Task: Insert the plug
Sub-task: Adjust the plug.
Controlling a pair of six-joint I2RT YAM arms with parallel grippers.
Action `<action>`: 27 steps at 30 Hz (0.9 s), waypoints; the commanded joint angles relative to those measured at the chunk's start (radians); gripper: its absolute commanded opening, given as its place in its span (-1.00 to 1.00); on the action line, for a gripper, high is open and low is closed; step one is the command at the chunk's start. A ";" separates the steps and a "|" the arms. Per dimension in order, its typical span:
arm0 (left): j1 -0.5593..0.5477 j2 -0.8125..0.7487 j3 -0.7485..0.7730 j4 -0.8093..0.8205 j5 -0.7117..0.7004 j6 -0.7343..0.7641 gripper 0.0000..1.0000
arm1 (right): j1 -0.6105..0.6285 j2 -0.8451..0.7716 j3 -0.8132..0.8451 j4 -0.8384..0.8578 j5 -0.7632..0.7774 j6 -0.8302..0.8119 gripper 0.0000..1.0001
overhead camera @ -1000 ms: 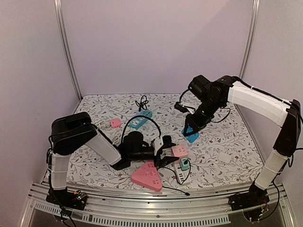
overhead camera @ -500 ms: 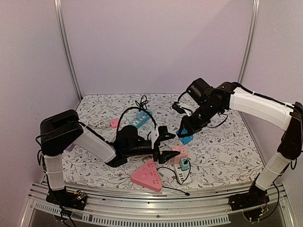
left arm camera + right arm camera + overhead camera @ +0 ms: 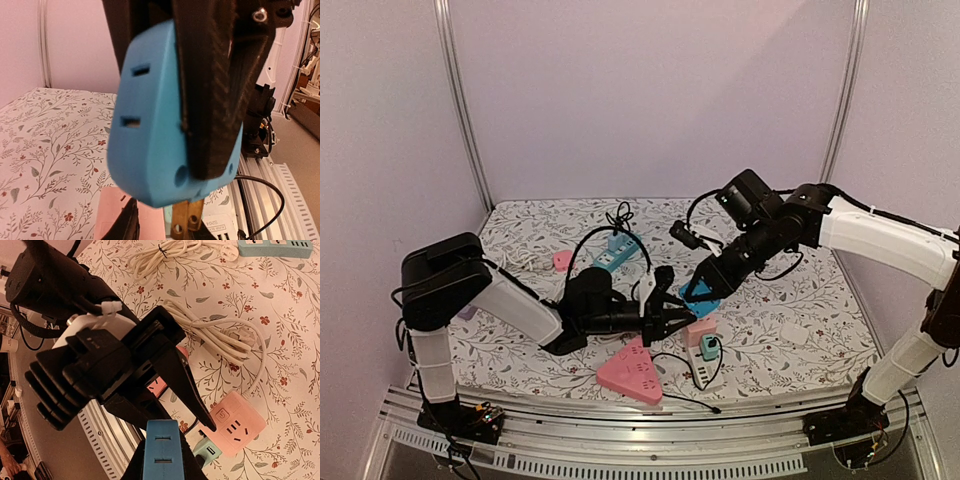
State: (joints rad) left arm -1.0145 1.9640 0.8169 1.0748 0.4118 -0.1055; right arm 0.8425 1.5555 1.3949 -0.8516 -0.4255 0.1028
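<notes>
In the left wrist view only the plug's two brass prongs [image 3: 187, 220] show, poking up between the fingers of my left gripper [image 3: 167, 230], which is part open around the plug. Right above them hangs a blue socket block [image 3: 150, 140] with two slots on its face; the prongs meet its lower edge, outside the slots. My right gripper [image 3: 705, 285] is shut on this blue socket block [image 3: 700, 296], and the right wrist view looks down on the socket block [image 3: 162, 450]. The left gripper [image 3: 672, 318] sits just below and left of it, one finger [image 3: 185, 380] reaching toward the block.
A pink cube socket [image 3: 700, 330], a teal adapter [image 3: 709, 346] on a white strip and a pink triangular strip [image 3: 630, 375] lie under the grippers. Farther back are a blue strip [image 3: 612, 255], a small pink piece [image 3: 563, 260] and a coiled white cable [image 3: 225, 332].
The right gripper carried the blue socket block down and left until it came over the left gripper. The left jaws spread wide, then closed in again.
</notes>
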 commanded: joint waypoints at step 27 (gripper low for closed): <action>0.088 -0.053 0.044 -0.010 0.351 -0.215 0.35 | -0.001 0.007 0.031 -0.057 -0.085 -0.205 -1.00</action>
State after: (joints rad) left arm -0.9432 1.9415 0.8425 1.0569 0.6777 -0.2512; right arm 0.8440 1.5429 1.3903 -0.9009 -0.4850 -0.0723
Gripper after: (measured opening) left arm 0.680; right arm 0.137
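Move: The blue plug's prongs hang right at the left fingertips, level fore and aft, about 1 cm to the right and 1 cm higher; its body is some 4 cm above and 2 cm right of that hand. Below by about 9 cm stand the pink cube, 3 cm ahead and 3 cm right, and the green plug, level and 5 cm right. From the right hand, which holds the blue plug, the left fingertips are level, 3 cm left and 4 cm lower. The left fingers spread wide and come free of the blue plug's prongs; that hand eases back about 1 cm, then rises some 2 cm and pulls about 1 cm left, away from the plug, turning roughly 10 degrees clockwise. The right hand keeps its pinch on the plug's body, drawing it back about 1.5 cm while turning it 10 degrees counter-clockwise. ##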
